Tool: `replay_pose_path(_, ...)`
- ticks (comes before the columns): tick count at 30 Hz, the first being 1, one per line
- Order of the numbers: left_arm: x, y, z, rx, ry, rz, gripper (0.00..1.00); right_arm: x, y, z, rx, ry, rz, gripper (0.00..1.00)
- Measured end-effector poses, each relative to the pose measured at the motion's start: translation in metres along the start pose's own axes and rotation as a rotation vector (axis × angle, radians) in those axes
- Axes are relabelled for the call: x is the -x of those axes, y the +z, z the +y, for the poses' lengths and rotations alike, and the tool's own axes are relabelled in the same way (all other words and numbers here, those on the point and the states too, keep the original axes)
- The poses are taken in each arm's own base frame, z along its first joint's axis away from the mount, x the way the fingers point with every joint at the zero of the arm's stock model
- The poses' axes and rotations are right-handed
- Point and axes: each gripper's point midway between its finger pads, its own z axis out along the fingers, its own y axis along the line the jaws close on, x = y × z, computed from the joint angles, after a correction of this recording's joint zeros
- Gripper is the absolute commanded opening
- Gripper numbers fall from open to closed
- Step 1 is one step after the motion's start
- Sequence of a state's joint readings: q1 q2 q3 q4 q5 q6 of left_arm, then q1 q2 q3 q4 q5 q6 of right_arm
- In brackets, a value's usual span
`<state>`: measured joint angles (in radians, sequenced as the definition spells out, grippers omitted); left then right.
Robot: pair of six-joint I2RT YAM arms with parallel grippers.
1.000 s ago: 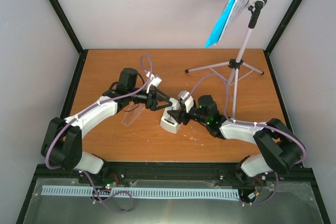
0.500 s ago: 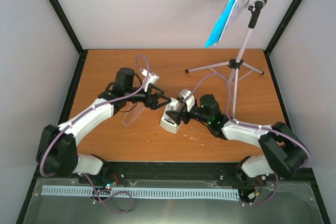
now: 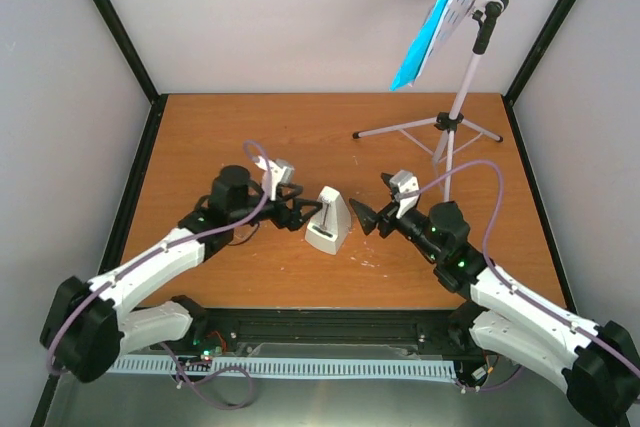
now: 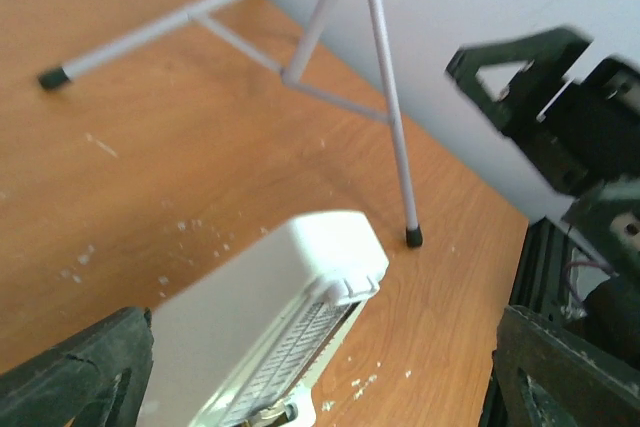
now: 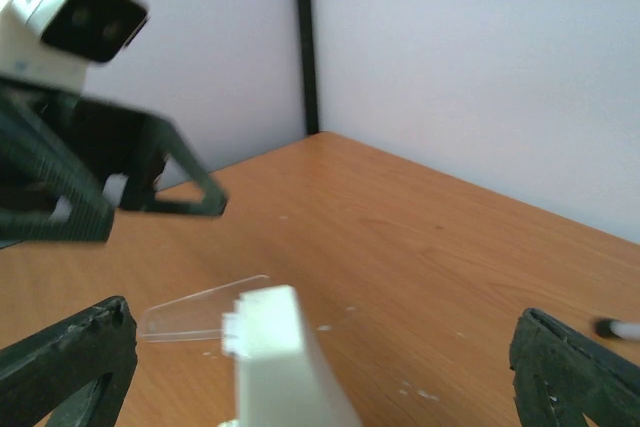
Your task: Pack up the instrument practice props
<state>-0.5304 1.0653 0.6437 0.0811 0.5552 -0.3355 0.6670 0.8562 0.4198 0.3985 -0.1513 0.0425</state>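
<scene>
The small white metronome (image 3: pixel 330 219) stands on the table (image 3: pixel 200 137) between my two grippers, touched by neither. To its left my left gripper (image 3: pixel 303 209) is open, and the left wrist view has the metronome (image 4: pixel 262 322) close in front of the spread fingers (image 4: pixel 80 372). On the other side my right gripper (image 3: pixel 368 218) is open and a little farther off, its fingers (image 5: pixel 65 367) wide around the view of the metronome (image 5: pixel 285 367). Its clear cover (image 5: pixel 195 309) lies flat beyond. The white music stand (image 3: pixel 462 97) with blue sheet-music pages (image 3: pixel 425 42) stands at the back right.
The stand's tripod legs (image 3: pixel 400 128) spread over the back right of the table, one foot (image 4: pixel 413 238) not far past the metronome. Black frame posts (image 3: pixel 110 22) and white walls close in the sides and back.
Both grippers have opened wider and drawn back from the metronome, the left arm to the left and nearer, the right arm to the right. The metronome now stands free.
</scene>
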Motion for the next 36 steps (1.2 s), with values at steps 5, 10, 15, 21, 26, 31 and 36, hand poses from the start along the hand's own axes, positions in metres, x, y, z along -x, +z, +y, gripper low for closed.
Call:
replay_pose_path(5, -0.045, 0.031, 0.001, 0.036, 0.002, 0.142, 0.91, -0.016, -0.018, -0.018, -0.112, 0.028, 0.013, 1.00)
replay_pose_path(10, -0.055, 0.038, 0.010, 0.075, 0.042, 0.171, 0.93, -0.016, -0.026, -0.024, -0.150, 0.040, 0.001, 1.00)
replay_pose_path(15, -0.050, 0.045, 0.011, 0.070, 0.100, 0.164, 0.89, -0.017, -0.027, -0.025, -0.162, 0.050, 0.000, 1.00)
replay_pose_path(21, -0.039, 0.055, 0.011, 0.059, 0.161, 0.153, 0.79, -0.020, -0.028, -0.028, -0.176, 0.057, 0.006, 1.00)
replay_pose_path(26, -0.039, 0.056, 0.011, 0.055, 0.188, 0.156, 0.71, -0.024, -0.031, -0.030, -0.189, 0.060, 0.004, 1.00)
replay_pose_path(31, -0.040, 0.057, 0.010, 0.043, 0.202, 0.160, 0.65, -0.026, -0.032, -0.031, -0.197, 0.061, 0.007, 1.00)
replay_pose_path(36, -0.041, 0.057, 0.008, 0.032, 0.212, 0.161, 0.62, -0.027, -0.032, -0.032, -0.201, 0.061, 0.007, 1.00)
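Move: The metronome stands some 5 cm to the right of my left hand and about 1 cm farther out, its middle roughly 11 cm below. The clear cover lies down on the table about 16 cm to this hand's left and 6 cm ahead; the music stand's nearest foot is some 30 cm ahead and 11 cm to its right. From my right hand the metronome is about 7 cm to the left, 1 cm ahead and 14 cm below. I lower my left hand about 6 cm, drawing slightly rightward to the metronome, then ease a little farther right and forward as I tip the fingers down by some 10 degrees and bring them partway shut around its upper part. Meanwhile my wide-open right hand backs off to the right, away from the metronome, sinking a little and turning slightly clockwise. ##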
